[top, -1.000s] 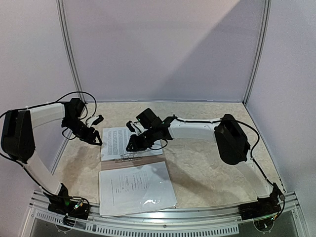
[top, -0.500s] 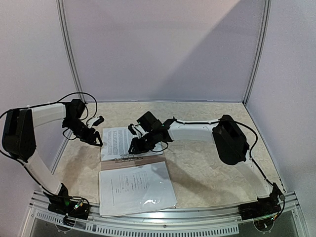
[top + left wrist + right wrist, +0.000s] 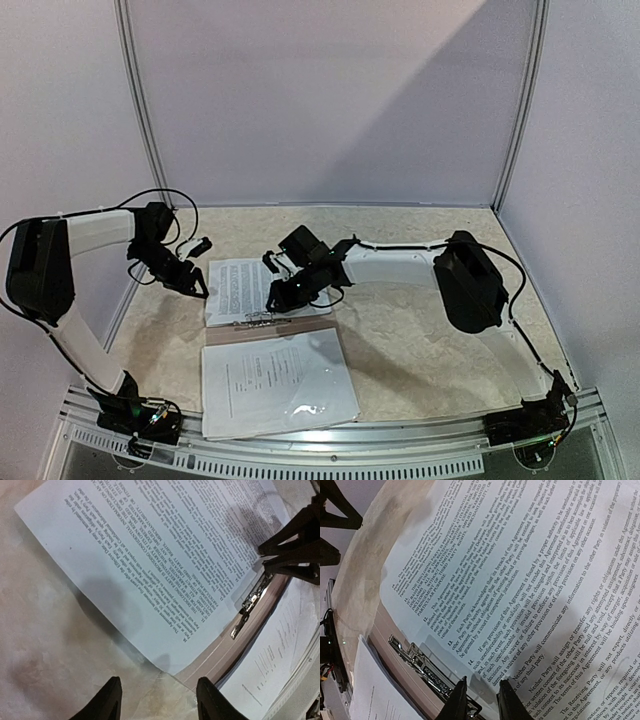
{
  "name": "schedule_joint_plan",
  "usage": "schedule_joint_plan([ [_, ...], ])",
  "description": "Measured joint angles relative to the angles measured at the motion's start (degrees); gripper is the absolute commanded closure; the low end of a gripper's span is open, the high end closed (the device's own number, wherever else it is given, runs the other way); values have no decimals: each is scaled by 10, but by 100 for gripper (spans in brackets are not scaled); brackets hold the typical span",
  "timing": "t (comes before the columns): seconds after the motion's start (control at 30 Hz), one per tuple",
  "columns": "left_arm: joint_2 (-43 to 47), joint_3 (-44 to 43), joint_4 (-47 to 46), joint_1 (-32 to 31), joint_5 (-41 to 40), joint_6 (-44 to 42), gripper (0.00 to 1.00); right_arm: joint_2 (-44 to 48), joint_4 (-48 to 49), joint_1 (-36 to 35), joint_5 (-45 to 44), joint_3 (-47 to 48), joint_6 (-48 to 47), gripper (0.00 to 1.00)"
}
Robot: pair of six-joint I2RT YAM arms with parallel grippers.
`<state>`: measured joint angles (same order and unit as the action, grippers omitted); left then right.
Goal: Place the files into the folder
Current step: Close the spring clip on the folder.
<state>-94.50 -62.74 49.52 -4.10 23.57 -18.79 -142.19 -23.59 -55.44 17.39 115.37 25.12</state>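
The folder (image 3: 268,329) lies open, and its taupe inside (image 3: 240,645) shows only as a strip by the metal clip (image 3: 417,667). One of the files, a printed sheet (image 3: 243,287), covers the far half. Sleeved files (image 3: 276,382) cover the near half. My right gripper (image 3: 482,702) hangs low over the printed sheet (image 3: 520,580) at its edge by the clip, jaws a narrow gap apart. I see nothing clamped between them. My left gripper (image 3: 160,702) stands open over bare table just off the sheet's near left corner (image 3: 172,667).
The marbled beige table (image 3: 420,330) is walled at the back and on both sides. The right arm's white link (image 3: 385,265) reaches across the middle. A metal rail (image 3: 330,440) runs along the near edge, close to the sleeved files.
My right gripper has shifted slightly to the right along the sheet's near edge, and its jaws have parted a little. The left arm has barely moved.
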Motion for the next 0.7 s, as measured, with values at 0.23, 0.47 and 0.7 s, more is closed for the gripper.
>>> schedule_joint_plan([
  [0.23, -1, 0, 15, -24, 5, -23, 75, 12, -7, 0, -5, -11, -8, 77],
  [0.47, -14, -1, 54, -108, 20, -65, 81, 32, -8, 0, -3, -16, -15, 75],
  [0.7, -54, -1, 97, -142, 15, -98, 83, 94, 13, 8, -1, -69, -7, 76],
])
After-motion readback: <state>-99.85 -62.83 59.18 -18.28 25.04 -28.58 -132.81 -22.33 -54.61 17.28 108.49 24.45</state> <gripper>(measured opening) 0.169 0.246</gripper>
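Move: The spring clip on the folder's spine lies about 16 cm to the left hand's right, 4 cm back and 6 cm lower. From the right hand, whose tips are by its right end, the clip's middle is some 4 cm left, 3 cm back and 2 cm lower. The clipped papers centre about 10 cm farther out than the clip and level with it sideways; the lower sheet centres roughly 14 cm nearer the base than the clip and 2 cm right of it. The spring clip is approached from its left end: the left hand swings about 7.5 cm back and 6 cm right over the folder's edge, sinking some 2.5 cm late on, turning about 20 degrees clockwise and narrowing its fingers nearly shut on nothing. The right hand lingers at the clip's right end, then lifts away about 5 cm, fingers still slightly open. ##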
